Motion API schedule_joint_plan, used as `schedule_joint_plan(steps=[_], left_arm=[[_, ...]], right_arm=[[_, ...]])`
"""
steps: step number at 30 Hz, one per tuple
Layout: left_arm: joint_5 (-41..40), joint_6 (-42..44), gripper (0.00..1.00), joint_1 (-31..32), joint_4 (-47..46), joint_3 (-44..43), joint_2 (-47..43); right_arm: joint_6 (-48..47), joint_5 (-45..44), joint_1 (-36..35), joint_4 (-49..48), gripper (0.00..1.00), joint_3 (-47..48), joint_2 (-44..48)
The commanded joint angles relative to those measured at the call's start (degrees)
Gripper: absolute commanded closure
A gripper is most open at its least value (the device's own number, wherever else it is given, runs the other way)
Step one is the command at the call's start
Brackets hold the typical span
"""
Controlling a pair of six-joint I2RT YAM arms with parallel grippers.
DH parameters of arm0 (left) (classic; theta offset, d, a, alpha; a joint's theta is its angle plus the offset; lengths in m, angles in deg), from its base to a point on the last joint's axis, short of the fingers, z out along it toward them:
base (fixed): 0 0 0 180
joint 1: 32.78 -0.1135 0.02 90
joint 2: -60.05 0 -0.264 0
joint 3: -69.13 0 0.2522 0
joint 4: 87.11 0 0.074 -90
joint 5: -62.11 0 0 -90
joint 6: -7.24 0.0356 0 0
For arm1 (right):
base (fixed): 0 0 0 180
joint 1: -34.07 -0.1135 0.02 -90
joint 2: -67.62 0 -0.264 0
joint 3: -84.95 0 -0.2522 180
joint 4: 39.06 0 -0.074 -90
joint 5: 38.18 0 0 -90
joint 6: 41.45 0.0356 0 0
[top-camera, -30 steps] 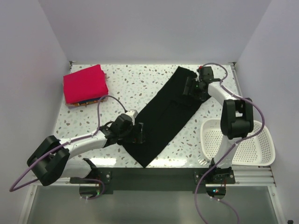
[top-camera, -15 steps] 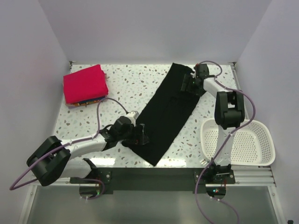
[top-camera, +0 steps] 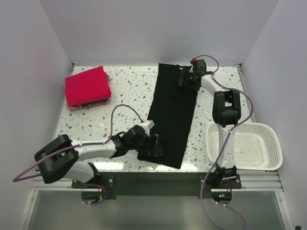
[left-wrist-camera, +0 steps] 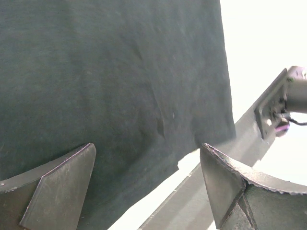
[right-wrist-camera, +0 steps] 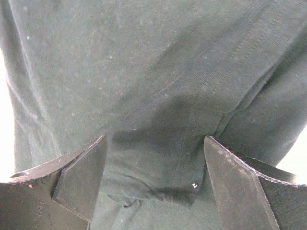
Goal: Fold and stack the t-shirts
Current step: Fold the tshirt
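A black t-shirt [top-camera: 172,115], folded into a long strip, lies from the table's far edge to its near edge. My left gripper [top-camera: 154,146] stands open over the strip's near left corner, jaws wide, dark cloth [left-wrist-camera: 110,72] under and between its fingertips. My right gripper [top-camera: 184,79] stands open over the far end, and a hemmed fold of the cloth [right-wrist-camera: 144,62] lies flat between its fingers [right-wrist-camera: 81,177]. At the far left, a folded pinkish-red t-shirt [top-camera: 87,85] tops a stack, with coloured ones [top-camera: 88,104] peeking out beneath.
A white mesh basket [top-camera: 268,143] sits at the near right, beside the right arm's upright link. The speckled table [top-camera: 129,91] is walled on three sides. A dark rail [top-camera: 158,179] runs along the near edge, close to the shirt's near hem.
The black shirt swung from a diagonal to nearly straight, far to near. My left gripper moved right and nearer with its corner. My right gripper moved left along the far edge.
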Motion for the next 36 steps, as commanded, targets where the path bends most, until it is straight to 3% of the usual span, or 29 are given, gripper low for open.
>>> schedule_joint_plan(steps=[1, 8, 11, 20, 24, 27, 33, 36], left_arm=[[2.00, -4.25, 0.05, 4.92, 12.36, 0.88, 3.98], [-5.55, -4.87, 0.04, 8.01, 19.74, -5.35, 3.37], [-11.95, -3.64, 0.02, 7.92, 23.60, -8.86, 1.00], [-23.39, 0.40, 0.00, 7.57, 28.88, -14.07, -7.17], [-22.62, 1.02, 0.00, 6.86, 28.19, -11.17, -9.73], [-21.03, 1.28, 0.00, 6.69, 26.52, -9.06, -11.05], [-22.44, 0.14, 0.00, 6.60, 30.20, -6.51, -14.73], [-21.47, -1.00, 0.03, 6.60, 30.38, -4.40, -16.84]], right_arm=[[-1.14, 0.58, -2.58, 2.95, 0.15, 1.92, -6.27], [-0.70, 1.55, -4.34, 3.91, 0.14, 4.57, -7.33], [-1.22, 1.37, -4.34, 3.22, 0.14, 3.35, -3.56], [-5.62, 0.76, -4.43, 7.25, 0.09, 0.37, 18.75], [-4.57, -0.73, -5.48, 7.87, 0.09, -12.27, 32.89], [-2.73, -3.45, -7.94, 9.97, 0.10, -29.46, 44.24], [6.76, -6.98, -18.04, 14.54, 0.11, -52.69, 64.46], [13.26, -7.41, -24.63, 17.53, 0.12, -58.07, 70.36]])
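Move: My right hand has its pads on the far part of the black t-shirt. The t-shirt's near right corner lies about 50 cm back and 7 cm left of it, and the collar end some 8 cm ahead and 7 cm left. The white basket sits roughly 40 cm back and 23 cm right. From my left hand, down on the near part, the near left corner is about 6 cm back and 8 cm left, the near right one 10 cm back and 12 cm right. With open fingers down on the cloth, I drag the far part left about 4 cm with my right hand, then lift off high and sweep some 30 cm back towards the near hem, already sinking again. My left hand slides a little back and right, then swings left, lifts off and drifts left towards the near left corner, rolling about 15 degrees and staying open. ##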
